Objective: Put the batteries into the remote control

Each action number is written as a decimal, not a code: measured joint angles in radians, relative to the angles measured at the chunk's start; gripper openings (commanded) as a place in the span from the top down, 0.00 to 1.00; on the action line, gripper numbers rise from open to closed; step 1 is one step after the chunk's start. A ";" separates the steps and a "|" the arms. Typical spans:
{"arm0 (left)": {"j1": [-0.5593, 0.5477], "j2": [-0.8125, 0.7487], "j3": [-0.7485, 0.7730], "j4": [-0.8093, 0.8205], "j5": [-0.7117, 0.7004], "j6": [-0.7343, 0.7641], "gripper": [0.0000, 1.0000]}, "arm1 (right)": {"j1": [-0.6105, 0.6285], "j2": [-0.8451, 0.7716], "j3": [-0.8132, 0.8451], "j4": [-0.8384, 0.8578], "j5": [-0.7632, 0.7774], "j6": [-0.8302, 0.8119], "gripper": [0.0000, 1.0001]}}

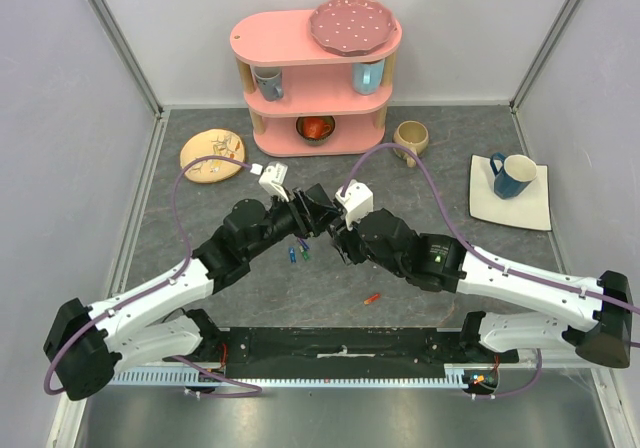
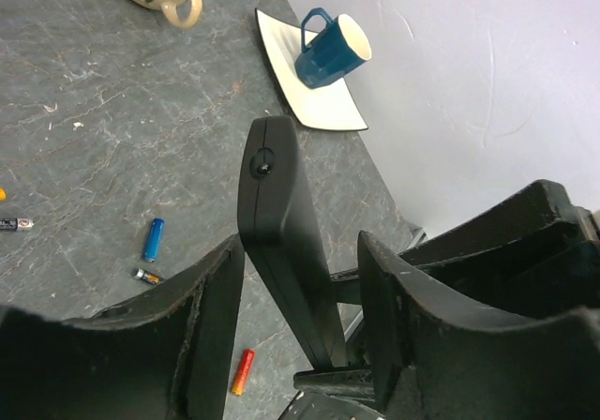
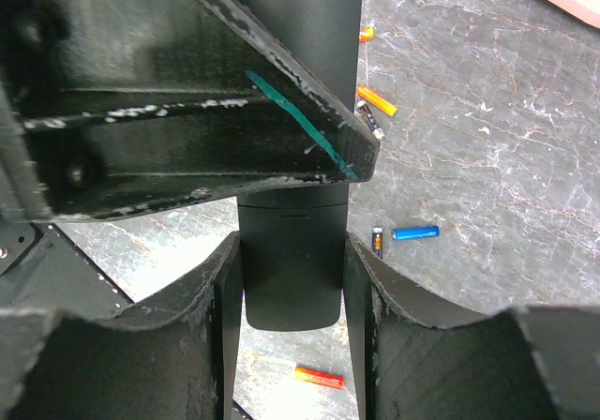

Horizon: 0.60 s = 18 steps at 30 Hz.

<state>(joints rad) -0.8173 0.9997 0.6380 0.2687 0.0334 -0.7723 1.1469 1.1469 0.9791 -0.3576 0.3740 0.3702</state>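
The remote control (image 3: 291,279), a slim black bar, is clamped end-on between my right gripper's (image 3: 292,247) fingers, above the table. In the left wrist view the remote control (image 2: 277,195) slants up between the jaws of my left gripper (image 2: 302,247); it lies near the left finger (image 2: 202,336), and a gap shows at the right finger. Both grippers meet mid-table, left gripper (image 1: 305,208) facing right gripper (image 1: 335,220). Batteries lie loose on the table below: a blue one (image 3: 415,232), a dark one (image 3: 377,240), a red-orange one (image 3: 319,377) and orange ones (image 3: 377,100).
A pink shelf (image 1: 315,78) with mugs, a bowl and a plate stands at the back. A wooden disc (image 1: 213,155) lies back left and a beige mug (image 1: 411,138) back centre. On the right a blue mug (image 1: 512,175) stands on a white square plate (image 1: 535,213).
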 measured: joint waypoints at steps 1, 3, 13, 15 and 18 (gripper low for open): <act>-0.001 0.005 0.000 0.001 -0.003 -0.001 0.46 | 0.001 0.000 0.000 0.001 0.002 0.000 0.58; -0.005 0.013 -0.004 0.006 -0.006 -0.005 0.51 | 0.002 0.000 0.000 0.002 0.002 0.000 0.58; -0.010 0.021 -0.009 0.029 -0.006 -0.014 0.73 | 0.003 0.000 0.000 0.005 0.009 0.000 0.57; -0.011 0.021 -0.009 0.038 -0.005 -0.022 0.84 | 0.003 0.000 0.000 0.005 0.009 0.000 0.56; -0.016 0.021 -0.009 0.056 -0.001 -0.035 0.98 | 0.003 0.001 0.000 0.006 0.009 0.000 0.42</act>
<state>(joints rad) -0.8337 1.0203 0.6289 0.3252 0.0326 -0.8074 1.1500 1.1477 0.9791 -0.3519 0.3832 0.3706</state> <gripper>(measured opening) 0.190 0.489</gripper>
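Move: Standing upright between the left hand's open fingers, the remote has its middle about 1 cm to that hand's right, roughly level with it. On the table some 22 cm below, the blue battery lies about 1 cm ahead and 7 cm right of the left hand, the black battery 2 cm back and 6 cm right, the orange battery 8 cm ahead and 3 cm left. The right hand grips the remote's lower end, its middle 2 cm ahead, 3 cm left and 5 cm up. Closing around the remote, the left fingers go from a bit over half open to nearly shut and pinch its upper part by the narrow sides. The left hand edges only about 1 cm to the right meanwhile, dipping slightly and coming back up, while the right hand stays put and keeps its grip on the lower end. ##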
